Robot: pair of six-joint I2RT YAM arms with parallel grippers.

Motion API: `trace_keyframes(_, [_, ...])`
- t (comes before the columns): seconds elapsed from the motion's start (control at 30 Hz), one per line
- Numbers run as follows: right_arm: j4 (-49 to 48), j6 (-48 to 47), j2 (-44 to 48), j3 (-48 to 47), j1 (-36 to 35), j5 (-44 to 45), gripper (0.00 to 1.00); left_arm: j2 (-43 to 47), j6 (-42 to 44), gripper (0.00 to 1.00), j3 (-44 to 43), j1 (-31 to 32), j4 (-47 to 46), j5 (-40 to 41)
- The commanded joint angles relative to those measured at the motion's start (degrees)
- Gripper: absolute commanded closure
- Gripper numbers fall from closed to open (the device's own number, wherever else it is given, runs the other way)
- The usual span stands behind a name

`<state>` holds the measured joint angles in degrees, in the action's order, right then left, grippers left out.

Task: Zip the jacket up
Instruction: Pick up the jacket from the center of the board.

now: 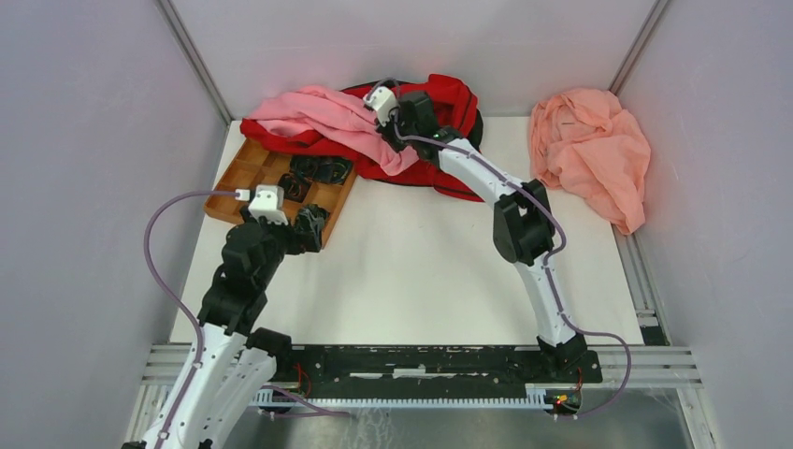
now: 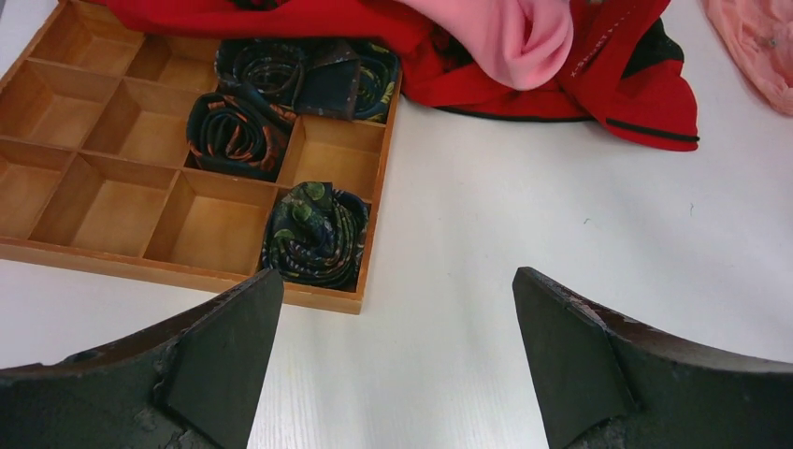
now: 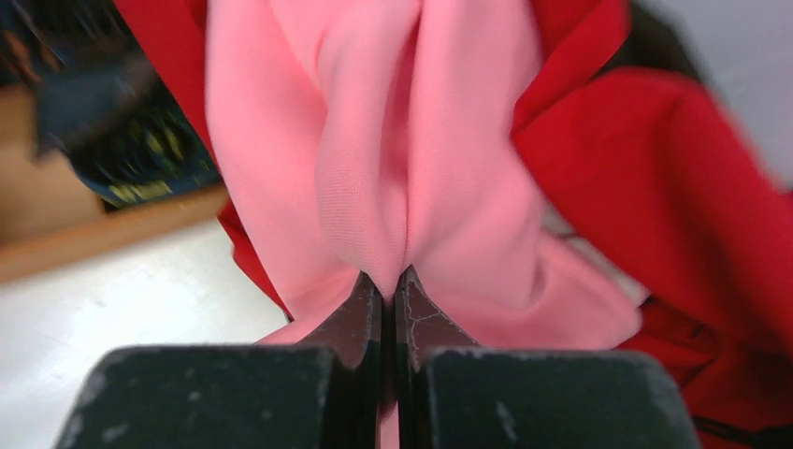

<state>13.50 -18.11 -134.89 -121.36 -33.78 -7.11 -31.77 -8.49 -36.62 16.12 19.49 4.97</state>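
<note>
The pink jacket (image 1: pixel 323 117) lies crumpled at the back of the table, draped over a red-and-black garment (image 1: pixel 449 103). My right gripper (image 1: pixel 386 120) reaches into the jacket's right end. In the right wrist view the right gripper (image 3: pixel 388 278) is shut on a fold of the jacket (image 3: pixel 374 150), with pink fabric pinched between its fingertips. The zipper is hidden in the folds. My left gripper (image 1: pixel 313 227) hovers near the front corner of the wooden tray. From the left wrist view the left gripper (image 2: pixel 395 277) is open over bare table with nothing between its fingers, and the jacket (image 2: pixel 514 37) lies far ahead.
A wooden compartment tray (image 1: pixel 245 178) at the back left holds several rolled dark ties (image 2: pixel 313 234). A salmon-peach cloth (image 1: pixel 589 150) is heaped at the back right. Grey walls close in the table on three sides.
</note>
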Motion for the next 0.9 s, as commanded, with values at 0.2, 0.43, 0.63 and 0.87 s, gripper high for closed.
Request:
trace_keyframes(0.2, [-10.14, 14.09, 19.41, -21.57, -0.19, -14.52, 1.0, 5.05, 1.11, 0.0, 1.82, -0.21, -8.43, -4.53])
trace_keyframes(0.43, [-11.35, 23.76, 26.47, -23.77, 1.41, -26.54, 1.0, 7.3, -2.81, 0.0, 2.06, -0.27, -14.13, -8.01])
trace_keyframes(0.63, [-19.9, 35.8, 29.91, -23.26, 3.66, -38.08, 1.0, 5.15, -4.38, 0.0, 3.31, -0.18, -26.12, -18.73])
trace_keyframes(0.87, [-50.27, 64.91, 36.01, -19.74, 11.91, -52.14, 1.0, 2.22, -7.17, 0.01, 1.83, -0.17, -31.31, -21.54])
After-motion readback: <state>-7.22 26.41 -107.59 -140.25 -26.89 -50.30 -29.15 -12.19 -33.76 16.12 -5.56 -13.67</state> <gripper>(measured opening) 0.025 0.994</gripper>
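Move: The pink jacket, its near end already pinched in the right fingers, has its middle about 10 cm to that hand's left, 3 cm farther out and 4 cm lower. The red jacket's right part lies some 13 cm to the hand's right and 1 cm farther out, and the wooden tray about 27 cm left and 11 cm back, both a little lower. From the left hand the pink jacket is roughly 28 cm ahead, 12 cm right and 13 cm lower. Still pinching the pink jacket, the right hand lifts about 48 cm, then also back 23; open left hand rises. ##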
